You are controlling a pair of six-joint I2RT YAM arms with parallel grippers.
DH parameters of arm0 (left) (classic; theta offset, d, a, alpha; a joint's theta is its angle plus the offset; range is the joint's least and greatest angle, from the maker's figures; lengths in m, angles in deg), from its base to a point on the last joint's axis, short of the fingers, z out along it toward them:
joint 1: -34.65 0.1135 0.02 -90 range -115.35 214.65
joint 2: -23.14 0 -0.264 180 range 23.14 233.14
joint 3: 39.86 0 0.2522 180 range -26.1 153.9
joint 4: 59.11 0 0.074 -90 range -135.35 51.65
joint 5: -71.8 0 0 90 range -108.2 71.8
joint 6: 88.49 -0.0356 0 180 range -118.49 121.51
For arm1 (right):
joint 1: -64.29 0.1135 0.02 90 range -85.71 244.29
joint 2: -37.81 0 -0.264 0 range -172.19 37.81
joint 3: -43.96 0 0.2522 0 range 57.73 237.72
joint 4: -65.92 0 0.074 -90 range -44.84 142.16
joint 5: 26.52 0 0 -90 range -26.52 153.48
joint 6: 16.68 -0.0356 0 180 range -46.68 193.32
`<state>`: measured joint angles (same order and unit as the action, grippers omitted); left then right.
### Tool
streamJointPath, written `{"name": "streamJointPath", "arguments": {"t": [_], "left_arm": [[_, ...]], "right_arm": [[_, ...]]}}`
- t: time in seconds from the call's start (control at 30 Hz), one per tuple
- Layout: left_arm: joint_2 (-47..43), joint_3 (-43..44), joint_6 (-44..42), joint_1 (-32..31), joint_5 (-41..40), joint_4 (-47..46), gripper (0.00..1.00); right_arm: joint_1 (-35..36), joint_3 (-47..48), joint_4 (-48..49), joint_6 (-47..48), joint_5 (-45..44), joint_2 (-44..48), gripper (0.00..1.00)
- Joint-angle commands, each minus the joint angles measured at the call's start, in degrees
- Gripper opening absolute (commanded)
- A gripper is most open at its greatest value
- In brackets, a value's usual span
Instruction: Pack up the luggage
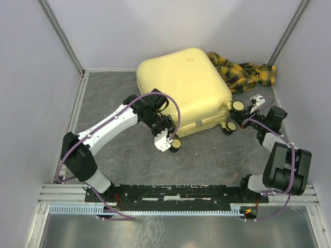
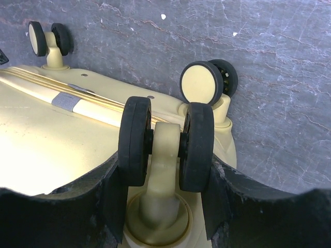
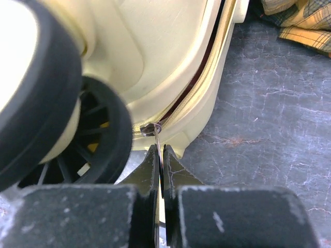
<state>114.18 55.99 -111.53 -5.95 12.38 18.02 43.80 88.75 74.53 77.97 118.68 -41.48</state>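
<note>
The pale-yellow luggage (image 1: 181, 85) lies flat on the grey table with its shells together, wheels toward the arms. My left gripper (image 1: 168, 140) is at its near left corner. In the left wrist view the gripper (image 2: 165, 178) clamps a black twin wheel (image 2: 199, 144) from both sides. My right gripper (image 1: 252, 105) is at the right corner, beside a wheel (image 3: 98, 129). Its fingers (image 3: 160, 155) are shut on the thin metal zipper pull (image 3: 156, 135). A dark gap shows along the zipper seam (image 3: 194, 85) past the slider.
A yellow-and-black plaid cloth (image 1: 240, 72) lies crumpled behind the luggage at the back right, also seen in the right wrist view (image 3: 300, 20). White walls close in on the table's left, back and right. Two more wheels (image 2: 201, 82) (image 2: 49, 39) stick out along the luggage's near edge.
</note>
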Motion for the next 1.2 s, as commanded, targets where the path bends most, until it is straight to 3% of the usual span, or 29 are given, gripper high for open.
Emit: {"name": "streamJointPath", "arguments": {"t": [0.0, 0.17, 0.33, 0.77, 0.97, 1.17], "left_arm": [[-2.63, -4.05, 0.75, 4.54, -10.61, 20.35, 0.03], [-3.03, -6.11, -1.71, 4.43, -11.38, 20.36, 0.03], [-3.43, -6.94, -2.73, 4.39, -12.2, 20.35, 0.03], [-4.15, -8.95, -3.7, 4.06, -12.59, 20.43, 0.03], [-3.01, -8.32, -2.69, 4.01, -12.09, 20.44, 0.03], [-2.57, -7.54, -1.44, 4.03, -11.56, 20.33, 0.03]], "right_arm": [[-8.59, 8.57, 8.19, 6.09, -12.81, -2.73, 0.02], [-8.09, 14.95, 7.03, 4.32, -5.55, -9.37, 0.02], [-7.38, 20.22, 0.88, 10.15, -1.86, -11.75, 0.02], [-0.62, 44.46, -7.54, 17.38, -0.49, -28.49, 0.02], [6.05, 53.13, -6.28, 16.01, -1.48, -35.46, 0.02], [11.76, 57.07, 2.11, 6.8, -4.2, -41.76, 0.02]]}}
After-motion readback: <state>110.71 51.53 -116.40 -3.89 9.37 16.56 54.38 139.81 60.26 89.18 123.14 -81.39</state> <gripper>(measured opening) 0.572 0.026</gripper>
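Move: The zip pull is already pinched in my right hand at the suitcase's near right corner; its track along the right side, where I take it, lies about 18 cm ahead and 5 cm left, roughly level. The upper right caster sits some 4 cm left and 4 cm above, the lower right one 8 cm back, 7 cm left, 5 cm lower; the plaid shirt is 22 cm straight ahead, 8 cm down. My left hand already grips the upper left caster, with the lower left caster 10 cm back, 3 cm right and 10 cm down. Keeping the zip pull pinched, I draw it with my right hand out of the near corner, first forward and a touch right past the casters, then faster and straight forward, bending left along the suitcase's right side: about 18 cm in all, the hand turning some 15 degrees counter-clockwise. My left hand keeps its grip on its caster, tipping slightly and easing 2 cm left near the end. ##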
